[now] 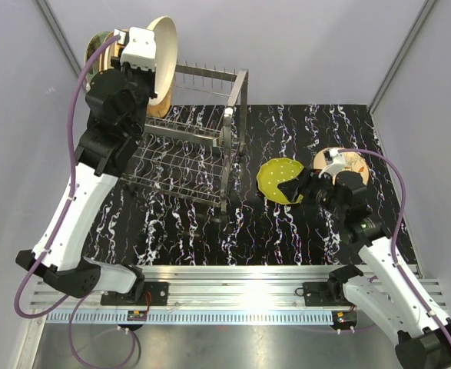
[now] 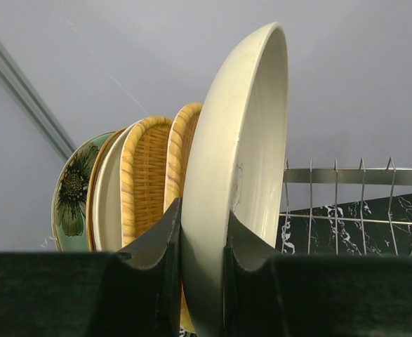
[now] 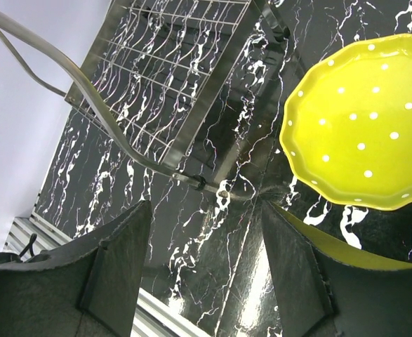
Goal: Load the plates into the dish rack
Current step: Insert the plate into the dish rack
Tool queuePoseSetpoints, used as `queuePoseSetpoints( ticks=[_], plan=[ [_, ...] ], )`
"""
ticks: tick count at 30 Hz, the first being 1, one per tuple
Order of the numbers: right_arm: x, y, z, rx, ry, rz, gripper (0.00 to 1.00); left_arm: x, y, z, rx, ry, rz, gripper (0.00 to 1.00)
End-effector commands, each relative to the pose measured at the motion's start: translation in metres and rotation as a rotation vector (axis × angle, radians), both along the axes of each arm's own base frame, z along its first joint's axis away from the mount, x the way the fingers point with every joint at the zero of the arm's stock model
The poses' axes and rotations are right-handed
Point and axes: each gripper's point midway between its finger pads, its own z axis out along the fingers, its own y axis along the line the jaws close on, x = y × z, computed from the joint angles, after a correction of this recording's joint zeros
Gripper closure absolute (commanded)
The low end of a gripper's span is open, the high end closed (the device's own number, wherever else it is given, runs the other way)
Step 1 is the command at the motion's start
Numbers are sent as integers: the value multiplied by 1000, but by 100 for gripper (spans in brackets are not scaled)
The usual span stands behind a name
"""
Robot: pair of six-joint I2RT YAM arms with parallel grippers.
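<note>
My left gripper (image 2: 202, 210) is shut on the lower rim of a cream plate (image 2: 244, 140), held upright at the far left end of the dish rack (image 1: 180, 146). Behind it in the rack stand two orange wicker plates (image 2: 146, 175), a pale plate (image 2: 107, 203) and a mint-green flower plate (image 2: 72, 193). A lime dotted plate (image 3: 367, 126) lies on the black marbled table right of the rack. My right gripper (image 3: 206, 210) is open in the air, well above the table and that plate, with nothing between the fingers.
A beige plate (image 1: 348, 160) lies on the table at the right, partly under my right wrist. The rack's upright prongs (image 2: 353, 175) run to the right of the held plate. The rack's looped end handle (image 3: 86, 91) stands to the left of my right gripper.
</note>
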Motion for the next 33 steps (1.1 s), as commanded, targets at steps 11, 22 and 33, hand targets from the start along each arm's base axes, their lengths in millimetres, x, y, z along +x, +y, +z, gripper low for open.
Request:
queuePoseSetpoints(
  ticks=[11,22,33],
  plan=[
    [10,-2,2,-18,-21,-17,28,12,-4,-7,-20,-1,-78,100],
    [14,-1,-3,-29,-1,-19,28,22,-1,-27,3,37,-55,100],
    [14,-1,-8,-35,11,-18,28,28,4,-43,10,69,-23,100]
  ],
)
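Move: The left gripper already holds the cream plate upright by its near edge; the free slot in the upper rack lies about 10 cm ahead, 3 cm right and 13 cm below. The nearest wicker plate stands some 9 cm ahead, 3 cm left and 8 cm lower. From the open right hand, the slot is roughly 20 cm ahead, 32 cm left and 17 cm higher; the yellow-green plate is some 10 cm ahead, level sideways, 18 cm below. Bring the left gripper down about 4 cm and ease it forward some 3 cm, lowering the cream plate towards the free slot just right of the wicker plates. Keep the pinch on its near edge while the wrist tips slightly nose-down and turns a touch clockwise. Let the empty right hand sink about 2 cm, fingers still open. ##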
